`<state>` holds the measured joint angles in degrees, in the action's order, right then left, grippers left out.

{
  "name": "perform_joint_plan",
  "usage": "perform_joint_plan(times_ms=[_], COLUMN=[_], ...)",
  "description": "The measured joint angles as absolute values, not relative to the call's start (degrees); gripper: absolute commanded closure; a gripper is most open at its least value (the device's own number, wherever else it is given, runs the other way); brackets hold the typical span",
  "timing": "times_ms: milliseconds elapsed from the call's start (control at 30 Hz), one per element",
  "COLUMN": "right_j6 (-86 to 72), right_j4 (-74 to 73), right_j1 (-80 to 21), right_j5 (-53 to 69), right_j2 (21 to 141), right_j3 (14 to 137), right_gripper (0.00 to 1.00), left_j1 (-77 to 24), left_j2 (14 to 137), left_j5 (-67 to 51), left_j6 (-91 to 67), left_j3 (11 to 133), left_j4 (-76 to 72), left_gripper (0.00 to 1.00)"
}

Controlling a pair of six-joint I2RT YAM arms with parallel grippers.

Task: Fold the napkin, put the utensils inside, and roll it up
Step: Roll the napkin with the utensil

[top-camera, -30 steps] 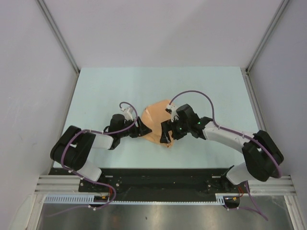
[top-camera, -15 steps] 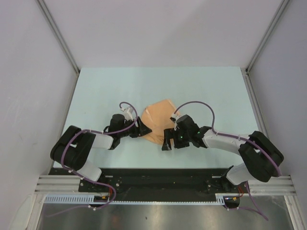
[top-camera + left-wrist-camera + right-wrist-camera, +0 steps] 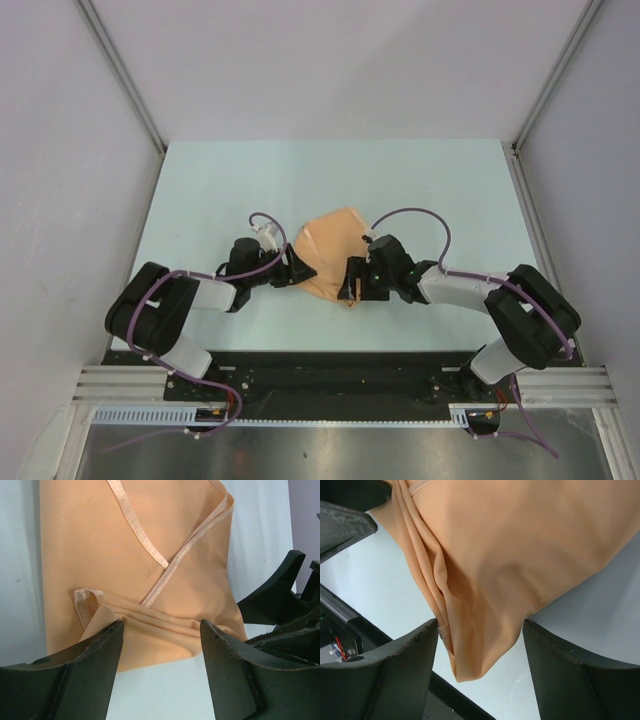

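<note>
The peach-orange napkin (image 3: 328, 243) lies folded in several layers on the table between my two grippers. My left gripper (image 3: 306, 271) is open at the napkin's left near edge; in the left wrist view (image 3: 160, 647) the folded edge (image 3: 150, 570) lies just beyond its fingertips. My right gripper (image 3: 352, 284) is open at the napkin's right near corner; in the right wrist view (image 3: 479, 645) that bunched corner (image 3: 485, 580) sits between its spread fingers without being clamped. The fork is hidden. A small glossy sliver (image 3: 443, 631) shows at the fold; I cannot tell what it is.
The pale blue-green table top (image 3: 220, 190) is walled by grey panels on the left, right and far sides. The black base rail (image 3: 330, 375) runs along the near edge. Purple cables arch over both wrists.
My right gripper has come down at the napkin's near right corner. More of the napkin's top shows now. The left arm has not moved.
</note>
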<state>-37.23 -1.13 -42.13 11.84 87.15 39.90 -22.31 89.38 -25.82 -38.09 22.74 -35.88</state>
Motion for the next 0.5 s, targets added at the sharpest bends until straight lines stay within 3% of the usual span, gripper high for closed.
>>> perform_joint_plan(times_ms=[133, 433, 500], right_j6=[-37.8, -38.5, -38.8], right_j4=[-1.1, -1.8, -1.9], right_j1=[-41.9, -40.6, -40.2], right_j5=[11.3, 10.5, 10.8], right_j2=[88.4, 90.7, 91.2], right_j3=[40.9, 42.2, 42.3], right_gripper=[0.34, 0.65, 0.66], left_j1=[-22.3, -22.3, -22.3], left_j2=[89.4, 89.1, 88.7], left_j5=[-25.8, -26.2, -26.2], left_j6=[-38.1, -37.5, -37.2], left_j3=[22.8, 23.2, 23.4], left_j4=[-35.7, -34.8, -34.3], left_gripper=[0.29, 0.25, 0.22])
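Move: The napkin's bunched near-right end lies almost at the right hand: about 1 cm ahead, level sideways and roughly 1 cm below the pads, between the open fingers. The middle of the unrolled sheet is some 12 cm ahead of this hand and 3 cm to its left; the left gripper's fingertips are about 5 cm ahead and 8 cm to its left. From the left hand the same end lies roughly 5 cm back, 8 cm to the right and 1 cm lower. The right fingers close on the napkin's bunched near-right end to roughly half their former gap, pinching the folded layers from both sides. Meanwhile the hand eases about 1.5 cm forward over the end and sinks about 1 cm, mostly towards the finish. The left hand stays put at the rolled edge, its fingers still well open. ##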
